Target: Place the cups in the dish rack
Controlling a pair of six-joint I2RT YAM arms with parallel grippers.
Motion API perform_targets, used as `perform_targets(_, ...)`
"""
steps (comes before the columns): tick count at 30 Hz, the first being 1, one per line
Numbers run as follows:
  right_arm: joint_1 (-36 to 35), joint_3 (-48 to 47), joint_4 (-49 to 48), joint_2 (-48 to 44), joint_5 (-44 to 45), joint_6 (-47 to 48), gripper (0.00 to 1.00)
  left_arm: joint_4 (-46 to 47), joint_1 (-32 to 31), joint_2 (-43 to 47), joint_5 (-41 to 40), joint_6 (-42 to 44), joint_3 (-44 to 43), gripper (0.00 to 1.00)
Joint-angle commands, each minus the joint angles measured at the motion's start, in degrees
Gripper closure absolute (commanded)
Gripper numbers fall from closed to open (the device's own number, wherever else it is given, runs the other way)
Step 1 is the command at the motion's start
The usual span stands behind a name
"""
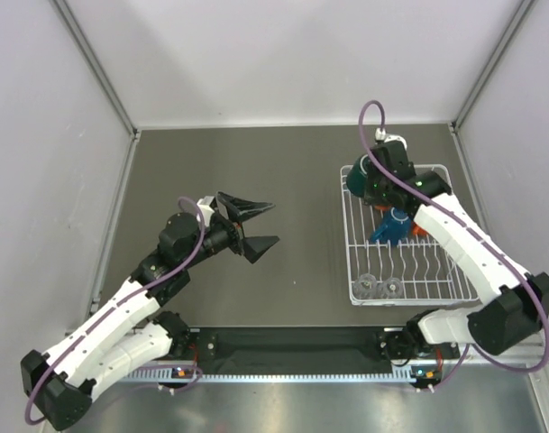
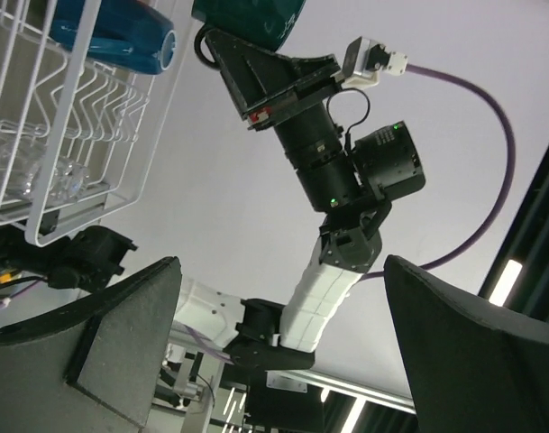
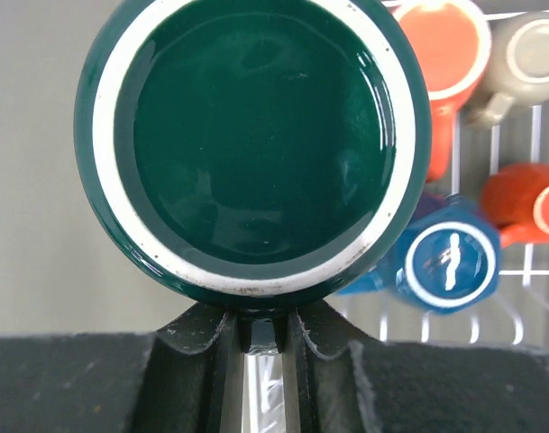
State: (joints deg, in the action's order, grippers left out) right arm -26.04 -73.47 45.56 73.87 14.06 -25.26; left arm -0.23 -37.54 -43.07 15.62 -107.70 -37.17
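Observation:
My right gripper (image 1: 371, 180) (image 3: 260, 327) is shut on the handle of the dark green cup (image 1: 355, 179) (image 3: 256, 144). It holds the cup over the far left corner of the white wire dish rack (image 1: 409, 293) (image 3: 526, 302), the cup's base facing the wrist camera. In the rack lie a blue mug (image 1: 391, 225) (image 3: 450, 263), an orange mug (image 3: 441, 50), a beige mug (image 3: 526, 63), a tiny orange cup (image 3: 517, 200) and two clear glasses (image 1: 380, 287). My left gripper (image 1: 274, 224) (image 2: 283, 347) stands open and empty over the table's middle, aimed at the rack (image 2: 94, 135).
Grey side walls enclose the dark table (image 1: 283, 162). The rack sits at the right, near the right wall. My arm bases and a black rail (image 1: 292, 343) run along the near edge.

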Motion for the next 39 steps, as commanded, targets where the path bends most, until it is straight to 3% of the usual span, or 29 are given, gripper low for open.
perform_targets(1,1.34,0.25,-4.6,2.41,6.77,3.1,1.0,-2.67,1.15,-0.96,3.36,2.58,-3.43,0.01)
perform_targets(13,2.22,7.2,-12.07,8.92,4.57,4.43,1.0,-7.5,10.73,-3.69,14.26,7.94,-8.89,0.02)
perform_targets(33,2.49,11.86,-19.98,15.43,6.23,4.78,1.0,-7.86,11.26,-4.13,16.2,8.3,-8.45,0.02)
perform_targets(39,2.49,13.7,-20.86,15.61,6.59,4.78,0.92,-8.56,11.26,-3.6,16.02,8.38,-8.53,0.02)
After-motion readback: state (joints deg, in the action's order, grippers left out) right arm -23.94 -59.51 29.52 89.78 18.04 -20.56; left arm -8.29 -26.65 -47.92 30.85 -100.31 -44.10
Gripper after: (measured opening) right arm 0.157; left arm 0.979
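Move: Hanging bottom-up by its handle from the right fingers, the green mug is bound for the dish rack's far left part, about 7 cm ahead, 2 cm to the right and some 12 cm below that hand. The red mug sits about 11 cm ahead and 9 cm right of the hand, the blue mug 2 cm ahead and 9 cm right, both roughly 15 cm below. From the left hand the spot is about 17 cm ahead, 24 cm right and 20 cm lower. Lowering the green mug into the gap between the rack's left side and the red and blue mugs, the right hand sinks about 15 cm, fast at first and then slower, drifting only a little forward and right. Its fingers tip some 15 degrees further towards straight down and keep their pinch on the handle. Whether the mug already touches the wires can't be seen. ##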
